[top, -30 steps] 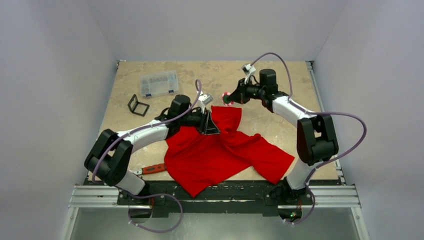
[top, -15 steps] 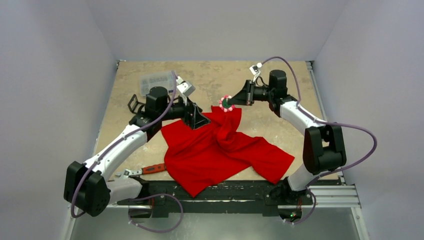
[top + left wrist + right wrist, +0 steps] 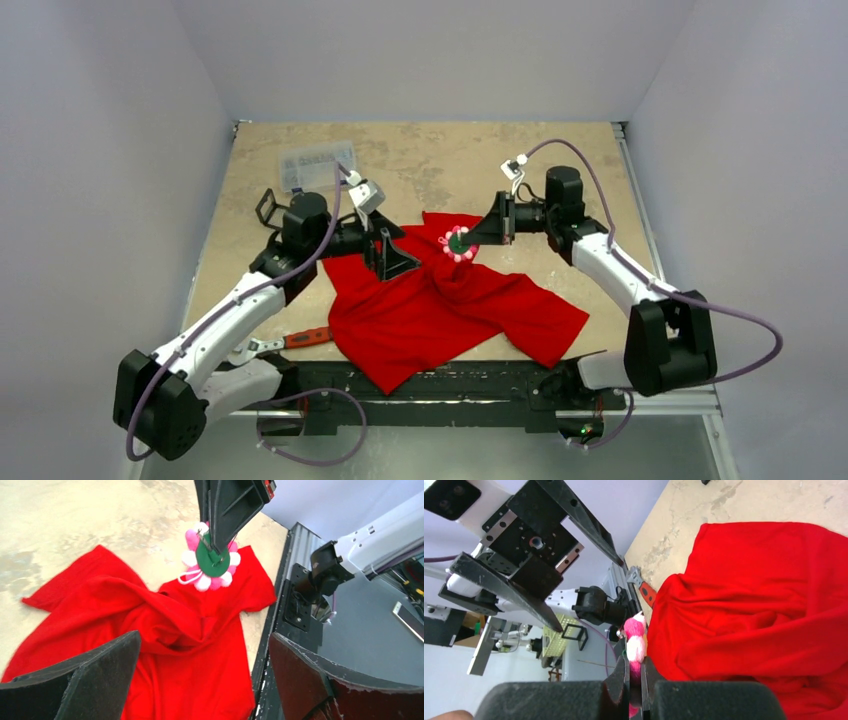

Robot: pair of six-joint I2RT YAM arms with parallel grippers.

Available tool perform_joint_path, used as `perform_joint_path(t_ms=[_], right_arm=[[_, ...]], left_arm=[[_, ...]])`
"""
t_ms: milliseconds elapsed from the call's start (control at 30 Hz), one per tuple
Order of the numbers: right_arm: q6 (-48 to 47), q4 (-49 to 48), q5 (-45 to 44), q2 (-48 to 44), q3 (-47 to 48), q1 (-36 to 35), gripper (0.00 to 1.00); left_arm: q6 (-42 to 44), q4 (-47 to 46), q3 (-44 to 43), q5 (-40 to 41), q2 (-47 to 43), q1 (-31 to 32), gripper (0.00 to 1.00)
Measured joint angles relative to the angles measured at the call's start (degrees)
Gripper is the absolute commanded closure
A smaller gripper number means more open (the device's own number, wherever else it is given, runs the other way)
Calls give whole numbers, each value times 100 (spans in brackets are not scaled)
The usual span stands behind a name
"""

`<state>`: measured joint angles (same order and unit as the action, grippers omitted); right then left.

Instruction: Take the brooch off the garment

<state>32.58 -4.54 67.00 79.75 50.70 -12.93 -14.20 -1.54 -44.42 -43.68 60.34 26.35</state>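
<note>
The garment is a red T-shirt lying crumpled on the table, also seen in the left wrist view and the right wrist view. My right gripper is shut on the brooch, a pink and white flower with a green back. It holds the brooch in the air above the shirt's far part, apart from the cloth. My left gripper hovers open over the shirt's left part, holding nothing.
A red-handled wrench lies by the shirt's near left edge. A clear plastic box and a small black frame sit at the far left. The table's near edge has a black metal rail.
My left gripper has opened, let go of the shirt and drawn back to the left; the lifted cloth has dropped. My right gripper has carried the brooch nearer, over the shirt.
</note>
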Motion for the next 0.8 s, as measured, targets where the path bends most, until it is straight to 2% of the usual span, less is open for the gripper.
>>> perform_joint_path(t_ms=[233,433,700,800], right_arm=[[376,-286,-11,-490,-595,-140,100],[332,-232,-55,-562,-595,-138,100],[87,-4,-173,-603,-549,-179,100],[-90,227,-256,-643,-474,-229,100]], left_arm=[[-173,-890,256,605,476,970,0],[-450,-1663,286,850,907,1086,0],[-531,-2210,284,966,1084,1423,0],[-645,-2240,236,1091,1276,1471,5]])
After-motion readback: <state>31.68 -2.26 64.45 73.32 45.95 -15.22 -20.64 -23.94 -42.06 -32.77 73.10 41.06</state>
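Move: The brooch, already off the garment and in the right gripper, sits about 10 cm to the left hand's right, 2 cm ahead and perhaps 2 cm lower; the right fingertips are 2 cm beyond it. From the right hand, the open left fingers are 12 cm to the left, 2 cm back and slightly higher. The garment's middle lies some 10 cm right of the left hand, 4 cm back and 22 cm below. The brooch stays pinched in the shut right fingers, which draw it back about 3 cm at first and then hold it still. Towards it the left hand reaches to the right, about 8 cm and a little down, its fingers kept wide open to straddle the brooch's near edge; contact can't be seen. ##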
